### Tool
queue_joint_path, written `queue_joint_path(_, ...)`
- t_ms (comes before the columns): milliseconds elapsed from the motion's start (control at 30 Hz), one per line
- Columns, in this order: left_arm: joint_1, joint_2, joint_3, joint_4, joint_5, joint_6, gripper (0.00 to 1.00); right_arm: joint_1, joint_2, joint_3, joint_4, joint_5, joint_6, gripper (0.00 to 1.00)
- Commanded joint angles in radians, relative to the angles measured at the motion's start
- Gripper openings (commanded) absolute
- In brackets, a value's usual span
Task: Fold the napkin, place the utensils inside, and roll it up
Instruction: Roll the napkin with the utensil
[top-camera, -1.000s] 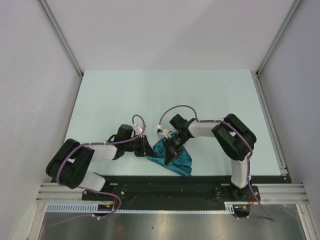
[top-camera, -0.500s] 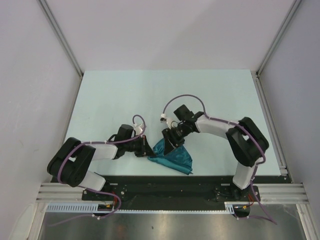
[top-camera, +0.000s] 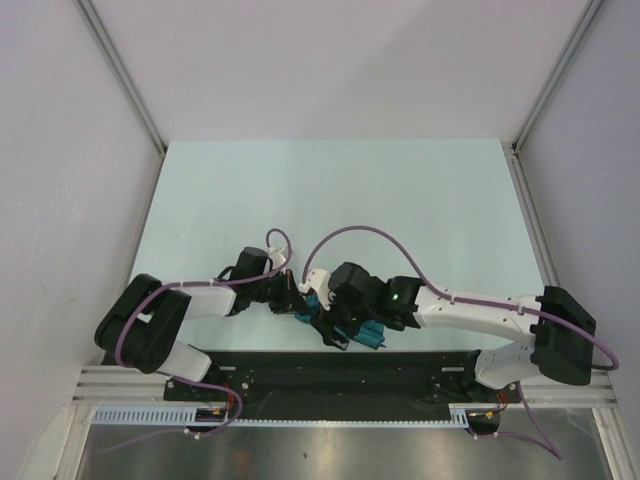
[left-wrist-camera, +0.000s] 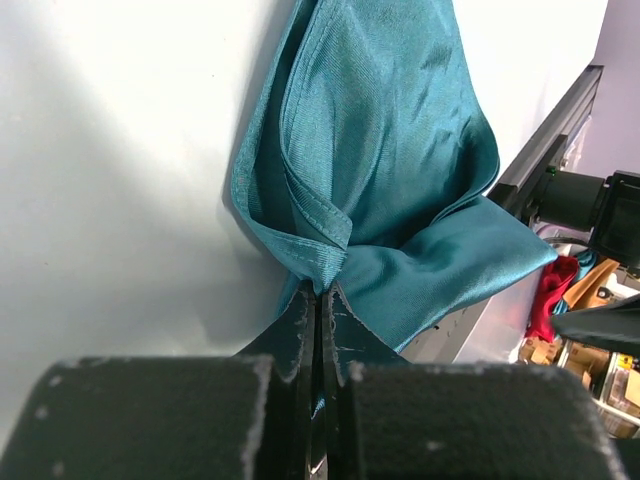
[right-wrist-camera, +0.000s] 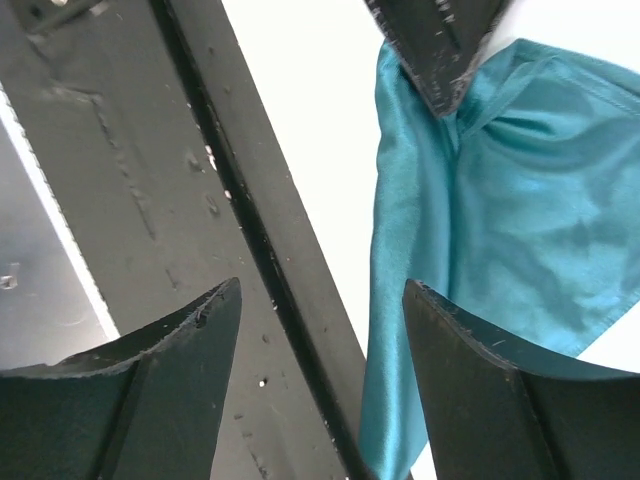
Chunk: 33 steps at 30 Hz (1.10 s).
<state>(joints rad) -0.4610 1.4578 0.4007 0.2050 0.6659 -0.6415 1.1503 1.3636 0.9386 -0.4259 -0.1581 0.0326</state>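
Note:
The teal napkin (left-wrist-camera: 380, 150) lies bunched at the near edge of the table, mostly hidden under the arms in the top view, where a teal bit (top-camera: 374, 333) shows. My left gripper (left-wrist-camera: 322, 288) (top-camera: 298, 303) is shut on a gathered corner of the cloth. My right gripper (right-wrist-camera: 322, 290) (top-camera: 335, 332) is open, with nothing between its jaws. It hangs over the near table edge, with the napkin's hanging edge (right-wrist-camera: 520, 230) beside its right finger. The left gripper's fingertips (right-wrist-camera: 440, 50) show at the top of the right wrist view. The utensils are out of view.
The black base rail (top-camera: 300, 365) (right-wrist-camera: 200, 200) runs along the near table edge, right under the right gripper. The pale table top (top-camera: 400, 200) stretches away behind the arms. White walls and metal posts (top-camera: 130, 90) close in the sides. Clutter (left-wrist-camera: 555, 295) lies beyond the table edge.
The right gripper let go of the napkin and opened, and its arm swung up toward the near edge. The left gripper closed on the napkin's corner and stayed put.

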Motion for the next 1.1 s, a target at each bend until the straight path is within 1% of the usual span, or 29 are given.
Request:
queue_joint_path(0,-0.007,0.007,0.012,-0.079,-0.032,0.051,0.0,0.048,0.052,0.012,0.044,0.115,-0.013,0.69)
queue_joint_path(200,-0.008,0.003,0.02,-0.095,-0.035,0.057,0.0,0.06,0.115,0.012,0.064,0.152,-0.03,0.69)
queue_joint_path(500,-0.007,0.003,0.027,-0.102,-0.032,0.062,0.0,0.048,0.167,-0.011,0.078,0.157,-0.06,0.69)
queue_joint_path(533,-0.007,0.003,0.029,-0.104,-0.032,0.065,0.0,0.049,0.17,-0.014,0.079,0.185,-0.066,0.69)
queue_joint_path(633,-0.008,0.006,0.035,-0.108,-0.029,0.069,0.0,0.048,0.167,-0.017,0.087,0.21,-0.076,0.69)
queue_joint_path(833,-0.008,0.01,0.033,-0.108,-0.029,0.069,0.0,0.055,0.138,0.003,0.078,0.23,-0.088,0.7)
queue_joint_path(1067,-0.007,0.01,0.038,-0.111,-0.029,0.068,0.0,0.054,0.155,-0.001,0.076,0.244,-0.1,0.7)
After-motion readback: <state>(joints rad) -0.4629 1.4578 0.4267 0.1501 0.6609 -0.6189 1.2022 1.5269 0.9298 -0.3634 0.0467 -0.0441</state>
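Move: My right hand hangs open above the near fold of the napkin roll; that fold is about 3 cm ahead, barely 1 cm to the right and some 8 cm below. The pinched napkin end, in my left fingers, lies roughly 7 cm ahead of my right hand, 6 cm left and 9 cm down, and the loose tail corner about 10 cm right, 1 cm back and 9 cm down. From my left hand, the near fold is about 4 cm back and 7 cm right, at its height. I keep the napkin's left end pinched in my shut left fingers, holding still by the table. My open right hand sinks about 5 cm towards the near fold, then eases some 2 cm forward at that height, its fingers tilting about 10 degrees steeper and swinging slightly forward so the spread tips come in close on the fold. They don't close. ##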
